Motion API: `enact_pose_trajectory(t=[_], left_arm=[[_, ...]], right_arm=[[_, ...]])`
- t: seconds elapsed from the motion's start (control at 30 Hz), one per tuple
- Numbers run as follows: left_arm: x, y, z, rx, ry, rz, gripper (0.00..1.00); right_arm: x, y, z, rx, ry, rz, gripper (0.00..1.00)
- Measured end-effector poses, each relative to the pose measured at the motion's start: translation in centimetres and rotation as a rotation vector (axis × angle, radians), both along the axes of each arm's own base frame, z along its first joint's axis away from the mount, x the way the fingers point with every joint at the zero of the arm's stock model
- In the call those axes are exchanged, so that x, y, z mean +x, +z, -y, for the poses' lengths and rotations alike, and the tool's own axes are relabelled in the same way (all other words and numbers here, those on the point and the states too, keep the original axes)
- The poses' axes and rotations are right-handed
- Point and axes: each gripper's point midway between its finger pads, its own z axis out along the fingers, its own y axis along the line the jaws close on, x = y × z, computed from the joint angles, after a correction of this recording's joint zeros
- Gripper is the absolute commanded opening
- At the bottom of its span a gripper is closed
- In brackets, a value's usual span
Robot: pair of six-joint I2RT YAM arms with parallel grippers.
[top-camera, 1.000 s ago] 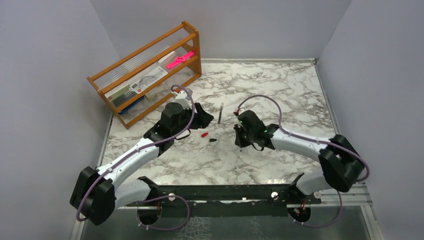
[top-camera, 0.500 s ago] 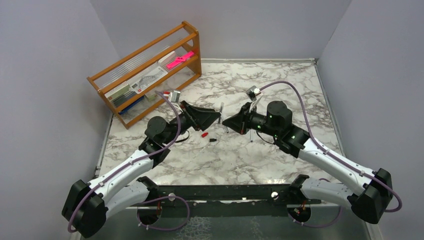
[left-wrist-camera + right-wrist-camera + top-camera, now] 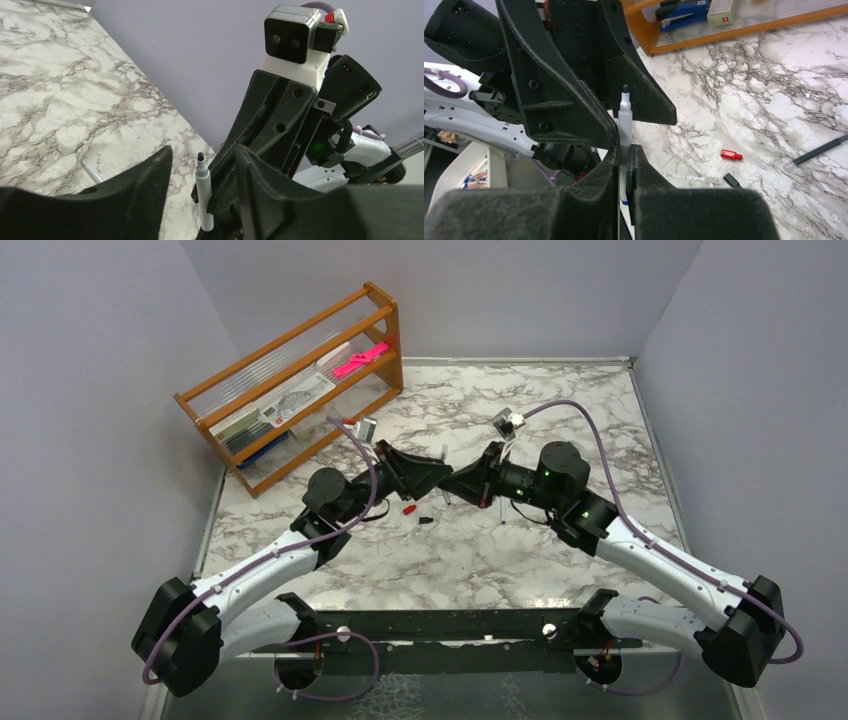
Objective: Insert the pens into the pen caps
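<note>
My right gripper (image 3: 625,150) is shut on a white pen (image 3: 625,120) with a black tip, held upright. My left gripper (image 3: 204,150) faces it nose to nose above the table, open, with that pen (image 3: 205,195) standing between its fingers (image 3: 150,185) without being pinched. In the top view the left gripper (image 3: 428,477) and right gripper (image 3: 462,483) meet at mid-table. A red cap (image 3: 408,509) and a black cap (image 3: 425,521) lie on the marble just below them; the red cap (image 3: 731,155) and black cap (image 3: 731,180) also show in the right wrist view. A dark pen (image 3: 819,150) lies loose beyond them.
A wooden rack (image 3: 300,390) stands at the back left, holding a pink object (image 3: 360,360) and a blue stapler (image 3: 681,10). A thin clear pen (image 3: 91,171) lies on the marble table (image 3: 560,410). Grey walls close in the sides and back.
Both arms have lifted off the table and swung toward each other until the grippers meet. The right one has kept hold of the white pen; the left jaws now stand around its tip.
</note>
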Motion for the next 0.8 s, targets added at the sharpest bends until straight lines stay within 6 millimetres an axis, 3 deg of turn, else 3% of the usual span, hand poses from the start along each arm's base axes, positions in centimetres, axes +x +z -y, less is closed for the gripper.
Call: enact_pose_trajectory(t=[0.07,0.2,0.27,0.37,0.43,0.57,0.7,0.77,0.8], left_arm=[[-0.2,0.2,0.1,-0.002,-0.006,0.006,0.2],[-0.3,0.7,0.3,-0.009,-0.012,0.02,0.0],[-0.4,0.9,0.2,-0.013,-0.013,0.021,0.0],[-0.4,1.0,0.2,-0.018,-0.014,0.019,0.0],[-0.4,1.1,0.2,-0.022,-0.013,0.019,0.0],[-0.4,1.8,0.0,-0.033,-0.005,0.031,0.0],[0.0,4.2,0.3,-0.061,-0.003,0.066,0.0],[0.3,5.1,0.5,-0.071,-0.003,0.079,0.0],[0.4,5.3,0.6,-0.073,-0.003,0.083,0.0]], right_arm=[[0.0,0.1,0.0,0.002,0.002,0.002,0.01],[0.0,0.5,-0.1,0.01,0.002,0.008,0.01],[0.0,0.6,-0.1,0.014,0.001,0.012,0.02],[0.0,0.8,-0.1,0.019,0.001,0.011,0.28],[-0.1,0.9,-0.1,0.027,0.005,0.008,0.34],[-0.2,1.2,-0.2,0.034,0.017,0.02,0.34],[-0.2,1.2,-0.2,0.032,0.017,0.024,0.34],[-0.2,1.2,-0.2,0.032,0.017,0.025,0.22],[-0.2,1.1,-0.2,0.03,0.017,0.028,0.11]])
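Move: The white pen already stands upright in the right fingers, its middle some 2 cm above their grip; its upper part is between the left's open fingers, the pen's middle about 2 cm below that hand. On the table some 30 cm below the left hand, the black cap lies about 1 cm ahead and 4 left, the red cap 4 ahead and 7 left, and the dark pen 12 ahead and level sideways. Left fingers pinch the white pen's upper part, the right's open, then the left lifts about 5 cm. ##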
